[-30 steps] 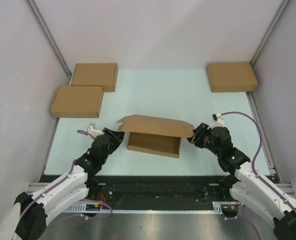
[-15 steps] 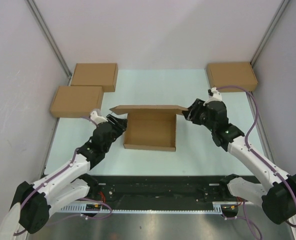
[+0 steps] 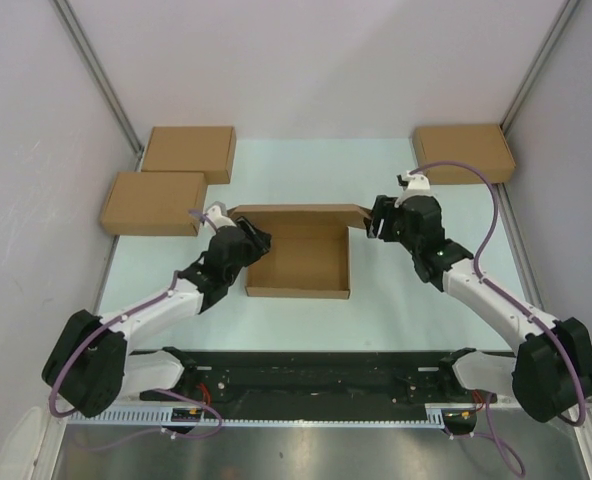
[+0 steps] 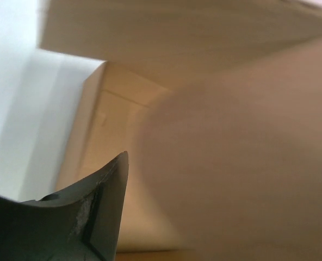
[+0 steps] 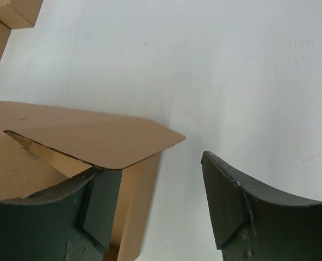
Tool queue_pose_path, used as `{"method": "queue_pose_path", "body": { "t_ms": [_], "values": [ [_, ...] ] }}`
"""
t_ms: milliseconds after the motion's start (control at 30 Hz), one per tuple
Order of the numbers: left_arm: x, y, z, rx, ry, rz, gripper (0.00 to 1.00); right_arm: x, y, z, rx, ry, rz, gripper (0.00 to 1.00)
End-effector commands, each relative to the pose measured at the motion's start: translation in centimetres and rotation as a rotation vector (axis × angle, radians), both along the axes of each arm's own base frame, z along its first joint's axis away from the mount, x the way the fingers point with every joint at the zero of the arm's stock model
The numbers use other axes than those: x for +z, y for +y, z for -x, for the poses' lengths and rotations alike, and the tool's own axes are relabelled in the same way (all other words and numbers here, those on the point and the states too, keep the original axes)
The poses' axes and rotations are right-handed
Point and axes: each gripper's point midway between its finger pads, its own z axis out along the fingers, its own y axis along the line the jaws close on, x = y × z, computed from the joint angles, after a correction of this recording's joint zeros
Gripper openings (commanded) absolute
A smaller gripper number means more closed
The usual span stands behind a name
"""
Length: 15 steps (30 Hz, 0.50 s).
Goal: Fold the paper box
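The paper box (image 3: 301, 262) is an open brown tray in the middle of the table, and its lid flap (image 3: 296, 212) stands up along the far side. At the box's left wall my left gripper (image 3: 256, 243) is open. Only one dark finger (image 4: 104, 209) shows in the left wrist view, and blurred cardboard (image 4: 231, 163) hides the other. My right gripper (image 5: 155, 168) is open at the lid's right end. Its left finger (image 5: 96, 201) sits under the rounded flap corner (image 5: 150, 142), and its right finger (image 5: 226, 201) hangs over bare table.
Three closed brown boxes lie at the back, two on the left (image 3: 188, 153) (image 3: 154, 202) and one on the right (image 3: 463, 153). Grey walls with metal rails close in the mat (image 3: 426, 300) on both sides.
Both arms have reached farther from their bases. The box has been squared up and slid back, and its lid has been raised. My right gripper's jaws have spread wider.
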Motion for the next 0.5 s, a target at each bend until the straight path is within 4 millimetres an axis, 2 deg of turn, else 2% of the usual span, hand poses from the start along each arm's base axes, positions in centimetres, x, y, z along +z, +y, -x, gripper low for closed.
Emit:
{"method": "queue_pose_path", "body": {
  "t_ms": [0,67,267,300,333,467],
  "values": [
    [2.5,-1.6,-1.8,-0.06,-0.064,-0.001,0.57,4.6,0.9,-3.4,0.044,-0.225,0.041,0.66],
    [2.0,-1.9,-2.1,-0.078,-0.054,-0.021,0.57,5.5,1.1,-4.4,0.061,-0.283,0.035,0.66],
    [0.2,-2.0,-2.5,-0.103,-0.012,-0.082,0.57,6.3,1.8,-6.9,0.088,-0.375,0.005,0.69],
    [-0.2,-2.1,-2.4,-0.105,0.0,-0.085,0.57,6.2,1.0,-7.6,0.061,-0.368,-0.001,0.69],
    [-0.4,-2.0,-2.5,-0.105,0.003,-0.085,0.57,5.4,1.7,-8.2,0.104,-0.347,-0.015,0.69],
    [-0.9,-2.1,-2.6,-0.113,0.015,-0.093,0.57,3.8,1.3,-9.7,0.164,-0.324,-0.084,0.69]
  ]
}}
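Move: The right end of the raised lid is right at the right hand, about 2 cm to its left, 1 cm ahead and a touch lower. The box's open tray is centred some 18 cm to the left, 3 cm back and 15 cm below. From the left hand, the lid's right end is about 23 cm to the right, 4 cm ahead and 5 cm higher; the lid's left end is roughly 6 cm left, 5 cm ahead and 5 cm above. Forward, about 7.5 cm and gathering speed, goes the right hand, its half-open fingers tipping up some 10 degrees; its left finger bears on the lid's right end and pushes the lid outward, away from the robot. The left hand eases a couple of centimetres forward and right, then sinks about 2.5 cm below the lid, its fingers still half open. ##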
